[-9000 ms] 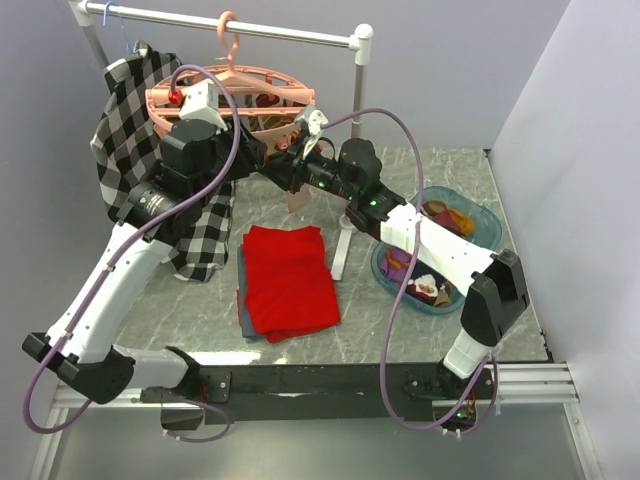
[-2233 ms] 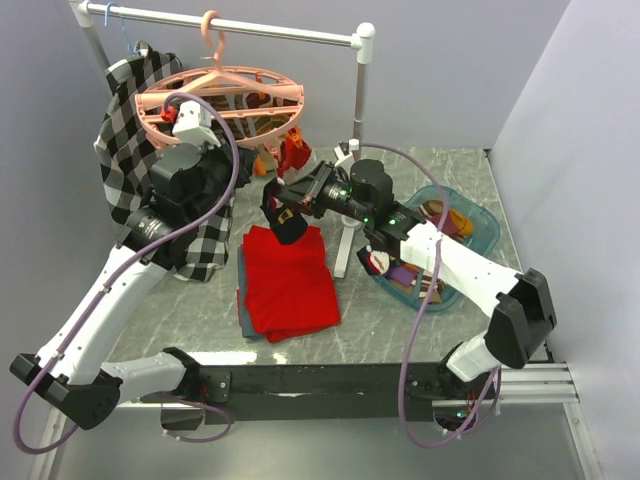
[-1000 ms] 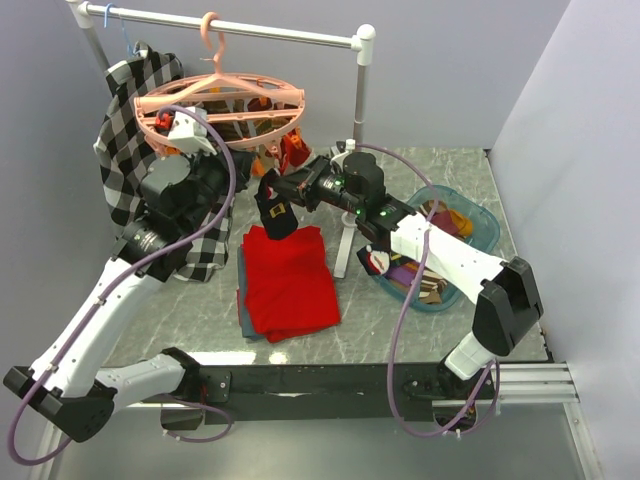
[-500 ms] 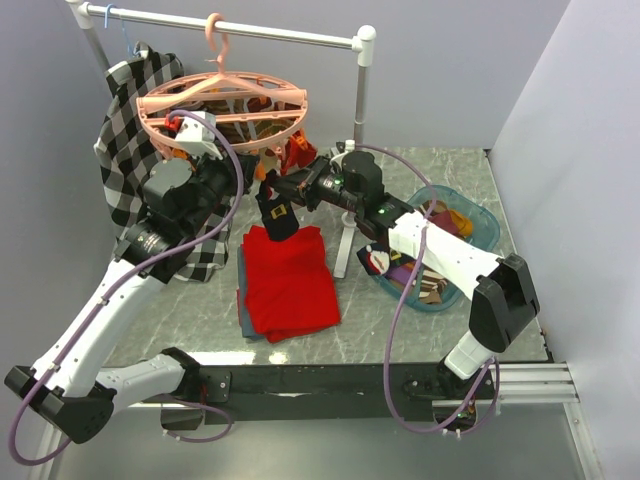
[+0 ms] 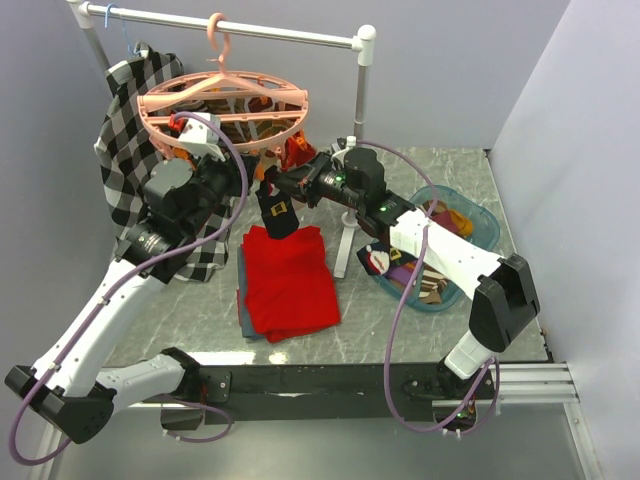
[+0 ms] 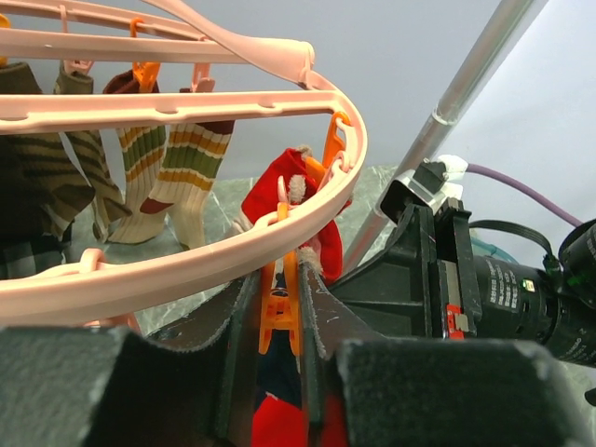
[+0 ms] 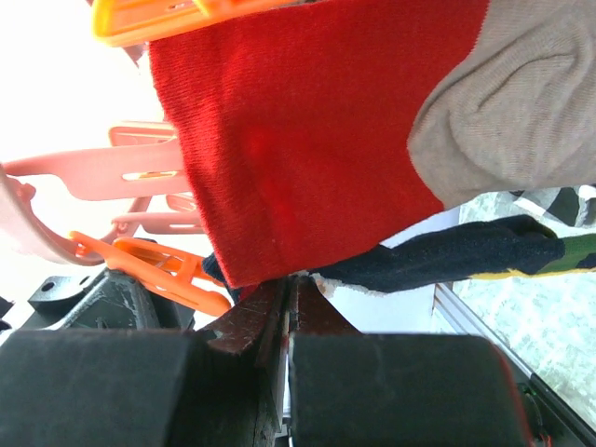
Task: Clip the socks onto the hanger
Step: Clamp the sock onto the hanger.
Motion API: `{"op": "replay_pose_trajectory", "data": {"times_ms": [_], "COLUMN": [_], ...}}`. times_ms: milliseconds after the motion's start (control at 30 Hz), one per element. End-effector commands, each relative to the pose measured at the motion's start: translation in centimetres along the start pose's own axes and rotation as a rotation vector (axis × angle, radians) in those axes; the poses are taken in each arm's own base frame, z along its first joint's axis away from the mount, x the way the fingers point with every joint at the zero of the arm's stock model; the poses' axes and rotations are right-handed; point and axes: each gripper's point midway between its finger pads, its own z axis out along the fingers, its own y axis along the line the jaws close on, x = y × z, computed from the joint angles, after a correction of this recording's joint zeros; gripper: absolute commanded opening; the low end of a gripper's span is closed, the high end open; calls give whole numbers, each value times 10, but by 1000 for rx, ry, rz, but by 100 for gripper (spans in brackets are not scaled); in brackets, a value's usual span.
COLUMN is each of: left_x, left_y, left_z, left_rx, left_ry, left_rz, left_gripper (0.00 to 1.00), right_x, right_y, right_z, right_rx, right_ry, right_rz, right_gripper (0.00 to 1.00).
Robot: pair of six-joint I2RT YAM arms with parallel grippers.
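The salmon-pink hanger (image 5: 222,104) hangs by its hook from the rail, with striped socks (image 6: 182,172) and a red white-trimmed sock (image 6: 279,191) clipped on it. My left gripper (image 6: 279,279) is under the rim, shut on an orange clip (image 6: 279,315) that dangles from the ring. My right gripper (image 7: 291,284) is shut on the edge of a navy sock (image 7: 466,253), held just below that clip. From above, the navy sock (image 5: 277,215) droops between both grippers, and a clipped red sock (image 7: 307,130) hangs in front of the right wrist camera.
A white rail stand (image 5: 357,95) rises behind the hanger, its foot beside a folded red cloth (image 5: 290,280). A black-and-white checked shirt (image 5: 125,130) hangs at the left. A blue tray (image 5: 487,225) with several socks sits at the right.
My left gripper has shifted a little sideways at the hanger's rim, and my right gripper has brought the navy sock slightly closer under the clip. The hanger has barely shifted.
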Motion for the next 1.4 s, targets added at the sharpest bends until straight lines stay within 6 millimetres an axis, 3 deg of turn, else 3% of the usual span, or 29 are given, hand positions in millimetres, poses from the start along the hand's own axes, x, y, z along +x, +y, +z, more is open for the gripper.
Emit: {"op": "replay_pose_trajectory", "data": {"times_ms": [0, 767, 967, 1100, 1200, 1333, 1367], "left_x": [-2, 0, 1, -9, -17, -24, -26], "left_y": [-11, -13, -13, -13, -10, -5, -4], "left_z": [-2, -3, -3, -9, -16, -26, -27], "left_rx": [64, 89, 88, 76, 53, 5, 1], "left_ry": [-14, -37, -35, -47, -53, -46, -44], "left_rz": [9, 0, 0, -7, -26, -65, -69], "left_gripper": [23, 26, 43, 72, 86, 88, 89], "right_x": [-3, 0, 0, -1, -1, -4, -6], "right_y": [49, 62, 60, 60, 60, 60, 58], "right_z": [-10, -10, -10, -12, -12, -15, -15], "right_rx": [-119, -162, -160, -169, -172, -169, -165], "right_ry": [-5, 20, 20, 12, 11, -4, -11], "right_rz": [-44, -28, -31, -32, -42, -73, -85], "right_gripper": [0, 0, 2, 5, 14, 33, 33]}}
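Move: The left hand already pinches an orange clip under the hanger rim, the clip's middle about 2 cm below its hand point. The right hand holds the navy sock's cuff; from it, that clip lies some 2 cm left, 1 cm ahead and 4 cm above. The clipped red sock hangs about 4 cm ahead of the right hand, 2 cm to its right and 2 cm higher. Right lifts the navy sock about 2 cm up to the clip, left opens wide off it, right begins opening. ##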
